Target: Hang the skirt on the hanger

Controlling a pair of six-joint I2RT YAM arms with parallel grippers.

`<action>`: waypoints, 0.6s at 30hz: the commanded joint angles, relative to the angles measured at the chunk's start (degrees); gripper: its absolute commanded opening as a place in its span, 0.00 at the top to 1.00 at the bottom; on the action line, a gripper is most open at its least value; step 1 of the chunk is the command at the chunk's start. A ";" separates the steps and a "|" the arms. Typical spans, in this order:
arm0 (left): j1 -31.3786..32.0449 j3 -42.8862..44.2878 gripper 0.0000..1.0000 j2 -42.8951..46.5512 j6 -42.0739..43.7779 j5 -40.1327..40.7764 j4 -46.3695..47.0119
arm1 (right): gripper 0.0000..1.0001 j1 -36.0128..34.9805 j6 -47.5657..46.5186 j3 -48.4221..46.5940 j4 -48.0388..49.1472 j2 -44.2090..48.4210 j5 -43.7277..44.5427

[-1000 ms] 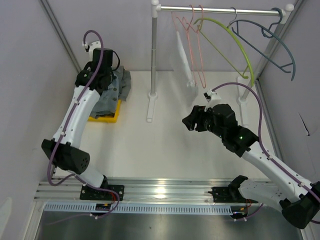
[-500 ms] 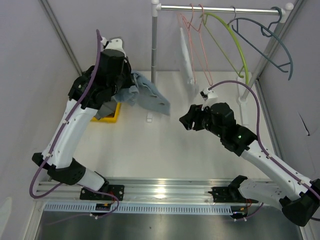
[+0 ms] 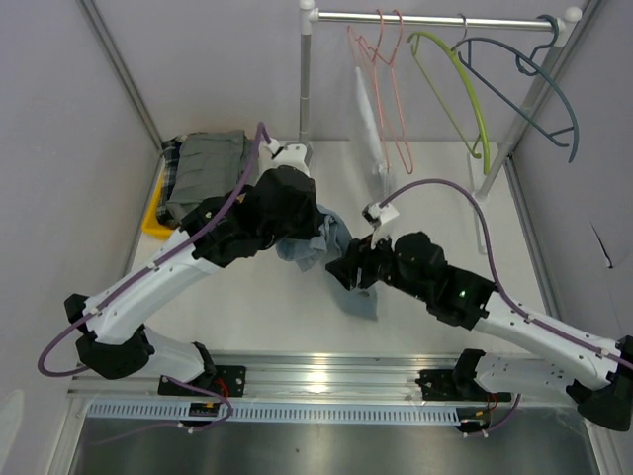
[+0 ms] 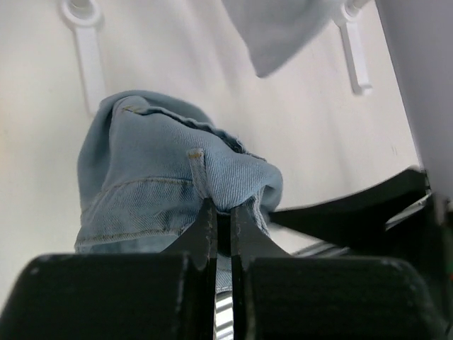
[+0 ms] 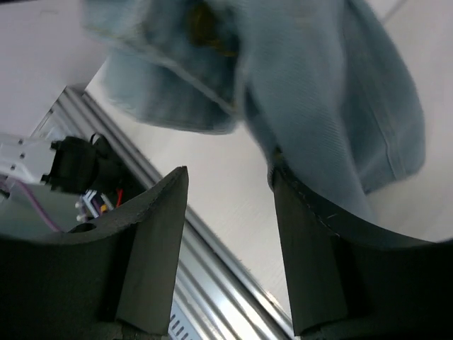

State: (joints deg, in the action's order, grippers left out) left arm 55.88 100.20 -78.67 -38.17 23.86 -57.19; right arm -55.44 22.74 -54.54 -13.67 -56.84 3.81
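A light blue denim skirt [image 3: 326, 245] hangs over the middle of the table. My left gripper [image 3: 302, 230] is shut on a fold of it, seen in the left wrist view [image 4: 223, 209] with the skirt [image 4: 156, 191] bunched at the fingertips. My right gripper [image 3: 346, 272] is open right beside the hanging skirt; in the right wrist view [image 5: 230, 180] the denim [image 5: 318, 92] lies against the right finger [image 5: 311, 234]. Several hangers hang on the rail at the back: pink [image 3: 391, 89], green [image 3: 455, 94] and blue-grey [image 3: 539, 84].
A yellow tray [image 3: 156, 213] at the back left holds a grey folded garment [image 3: 203, 173]. The rack's posts [image 3: 305, 89] and feet [image 3: 381, 178] stand at the back. Grey walls close both sides. An aluminium rail [image 3: 326, 381] runs along the near edge.
My left arm has swung from the yellow tray towards the table's middle, carrying the skirt. My right arm has moved left and nearer, up to the skirt.
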 commanded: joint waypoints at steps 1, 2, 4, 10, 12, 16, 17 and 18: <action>1.51 0.61 1.00 -1.12 -6.73 3.30 6.56 | 0.43 -7.30 0.29 3.03 6.72 0.07 6.99; 1.78 0.52 1.00 -1.48 -7.26 3.04 6.56 | 0.43 -8.79 0.72 3.65 7.60 -0.37 8.21; 2.39 0.43 1.00 -2.01 -8.32 3.21 6.83 | 0.42 -12.56 1.34 5.67 10.06 -1.08 12.42; 3.10 0.43 1.00 -2.54 -9.55 3.91 7.18 | 0.45 -20.05 5.03 6.74 8.67 -2.40 27.53; 3.10 0.61 1.00 -2.45 -9.81 4.44 7.00 | 0.46 -24.00 5.56 6.56 6.73 -1.53 35.88; 3.19 1.13 1.00 -2.71 -9.82 4.71 6.74 | 0.43 -29.20 3.71 7.17 8.84 2.34 41.54; 3.19 1.40 1.00 -2.71 -9.90 4.62 6.83 | 0.43 -28.85 3.71 7.34 8.92 2.00 40.84; 3.19 1.40 1.00 -2.71 -9.99 4.45 6.91 | 0.44 -28.15 3.54 7.43 9.27 1.30 39.88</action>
State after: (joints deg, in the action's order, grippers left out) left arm 58.61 100.03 -82.13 -46.52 26.61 -54.74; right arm -84.14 26.09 -46.94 -7.75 -56.29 36.97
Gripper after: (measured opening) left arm 0.040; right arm 0.563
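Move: The blue denim skirt hangs bunched from the left fingers, its middle some 10 cm below them and about 3 cm to their right, level fore and aft. From the open right hand that middle is roughly 6 cm ahead, neither left nor right, and 3 cm lower. From the left hand, the white cloth on the pink hanger is about 20 cm ahead, 10 cm right and about level; the left post's foot is 18 cm ahead, 5 cm left, 35 cm down. The skirt stays pinched in the left fingers, which ease about 3 cm to the right and a little down, then hold. Meanwhile the right hand draws back some 7 cm, away from the hanging cloth, drifting a little left; it dips about 5 cm on the way and then rises partway again, fingers kept open. ##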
